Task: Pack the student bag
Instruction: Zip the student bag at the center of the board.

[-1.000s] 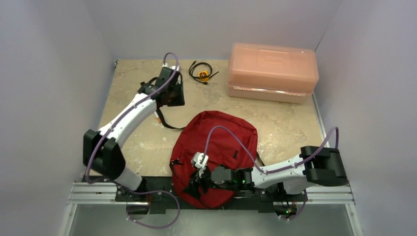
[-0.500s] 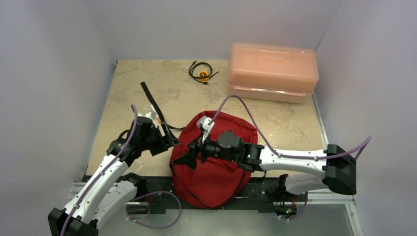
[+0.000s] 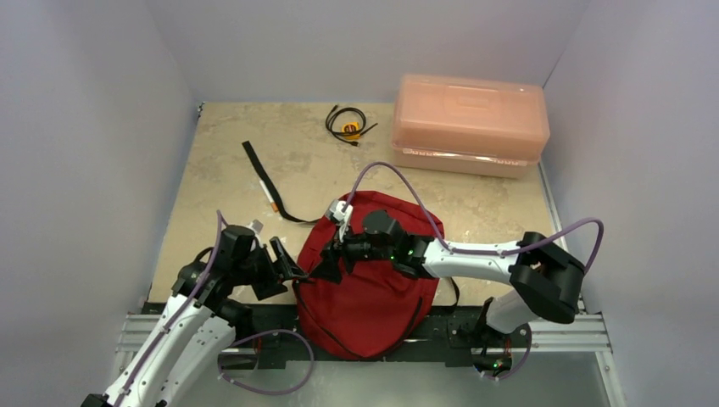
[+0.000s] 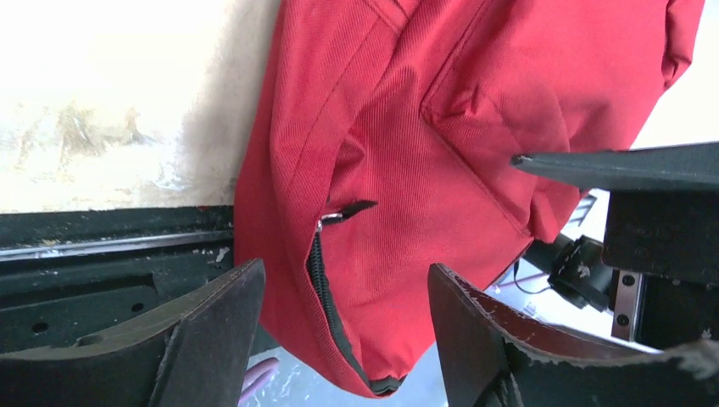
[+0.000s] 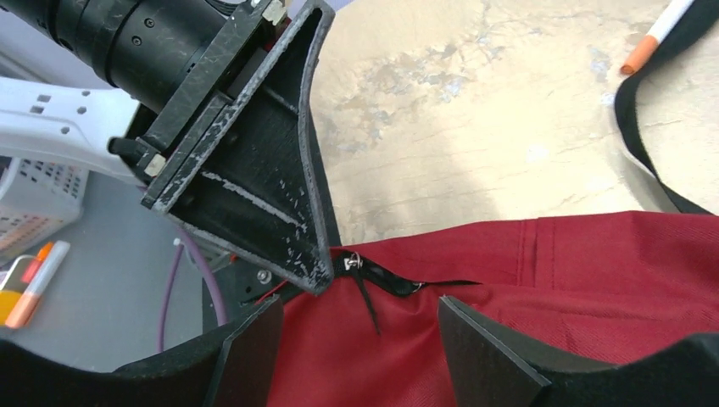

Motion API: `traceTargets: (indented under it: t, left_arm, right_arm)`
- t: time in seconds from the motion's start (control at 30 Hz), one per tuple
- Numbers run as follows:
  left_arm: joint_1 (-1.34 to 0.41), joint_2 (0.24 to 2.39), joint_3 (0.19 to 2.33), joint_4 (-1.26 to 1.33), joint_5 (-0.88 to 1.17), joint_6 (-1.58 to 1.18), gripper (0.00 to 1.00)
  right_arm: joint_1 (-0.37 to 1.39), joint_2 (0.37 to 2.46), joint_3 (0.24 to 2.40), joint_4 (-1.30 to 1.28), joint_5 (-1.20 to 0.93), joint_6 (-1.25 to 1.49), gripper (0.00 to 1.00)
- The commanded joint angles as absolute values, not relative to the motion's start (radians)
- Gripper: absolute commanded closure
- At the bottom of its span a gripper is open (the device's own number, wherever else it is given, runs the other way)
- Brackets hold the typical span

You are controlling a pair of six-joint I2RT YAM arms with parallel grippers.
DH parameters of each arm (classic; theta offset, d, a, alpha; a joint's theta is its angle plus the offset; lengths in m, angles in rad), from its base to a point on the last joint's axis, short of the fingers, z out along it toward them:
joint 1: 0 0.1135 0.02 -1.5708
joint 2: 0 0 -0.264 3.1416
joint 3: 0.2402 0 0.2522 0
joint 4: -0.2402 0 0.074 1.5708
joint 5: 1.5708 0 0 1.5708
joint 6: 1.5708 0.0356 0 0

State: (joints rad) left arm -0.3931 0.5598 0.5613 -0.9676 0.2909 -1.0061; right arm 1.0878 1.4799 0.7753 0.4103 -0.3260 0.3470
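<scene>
The dark red student bag (image 3: 366,307) lies flat at the table's near edge, its lower end hanging over the rail. My left gripper (image 3: 292,264) stands open at the bag's left edge, straddling the black zipper (image 4: 326,284) and its pull (image 4: 337,217), touching nothing. My right gripper (image 3: 331,261) faces it from over the bag, open and empty, above two zipper pulls (image 5: 354,263). In the right wrist view a left finger (image 5: 280,195) reaches down beside the pulls on the red bag (image 5: 593,288). The zipper looks partly open along the edge.
A pink translucent box (image 3: 470,123) stands at the back right, with a coiled black cable (image 3: 348,123) to its left. A black strap (image 3: 259,170) and an orange-white pen (image 3: 270,202) lie left of the bag. Black base rails (image 4: 102,254) run under the bag's end.
The left gripper let go of the strap at the back left, opened and came down to the bag's left edge. The right gripper moved from the bag's near end up to that edge.
</scene>
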Motion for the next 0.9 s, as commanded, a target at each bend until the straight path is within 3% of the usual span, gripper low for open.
traceTargets:
  t: [0.0, 0.13, 0.23, 0.3, 0.43, 0.5, 0.53, 0.63, 0.87]
  left_arm:
    - [-0.393, 0.515, 0.512, -0.997, 0.415, -1.045, 0.33]
    - [-0.394, 0.485, 0.463, -0.963, 0.505, -1.038, 0.53]
    - [-0.393, 0.498, 0.476, -1.049, 0.443, -0.979, 0.64]
    - [-0.394, 0.506, 0.474, -1.052, 0.425, -0.962, 0.65]
    - [-0.394, 0.502, 0.438, -0.958, 0.461, -0.953, 0.86]
    - [-0.393, 0.496, 0.438, -0.932, 0.461, -0.927, 0.91]
    - [-0.394, 0.495, 0.443, -0.935, 0.451, -0.916, 1.0]
    - [-0.393, 0.48, 0.445, -0.924, 0.458, -0.895, 1.0]
    - [-0.394, 0.404, 0.442, -0.916, 0.469, -0.891, 1.0]
  right_arm:
    - [1.088, 1.541, 0.829, 0.42, -0.421, 0.266, 0.31]
    - [1.089, 1.625, 0.887, 0.37, -0.463, 0.201, 0.37]
    - [1.094, 1.664, 0.933, 0.315, -0.454, 0.151, 0.4]
    - [1.11, 1.684, 0.964, 0.269, -0.438, 0.108, 0.4]
    - [1.152, 1.717, 1.009, 0.209, -0.407, 0.05, 0.39]
    - [1.168, 1.73, 1.02, 0.197, -0.395, 0.032, 0.39]
    - [1.173, 1.735, 1.024, 0.194, -0.389, 0.026, 0.39]
    - [1.189, 1.755, 1.04, 0.174, -0.351, 0.012, 0.42]
    - [1.199, 1.76, 1.026, 0.204, -0.184, 0.02, 0.65]
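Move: For the left hand, the zip edge of the student bag to pinch lies about 3 cm back, 1 cm right and 3 cm below; the white-and-orange marker lies some 22 cm ahead, 7 cm left and 10 cm below. From the right hand, the zip puller is roughly 6 cm left, 2 cm back and 9 cm down; the black strap's middle is about 20 cm ahead, 10 cm left and 15 cm below. Left hand backs about 3 cm, pinches the zip edge; right dives 8 cm leftward, half-closing around the puller. ##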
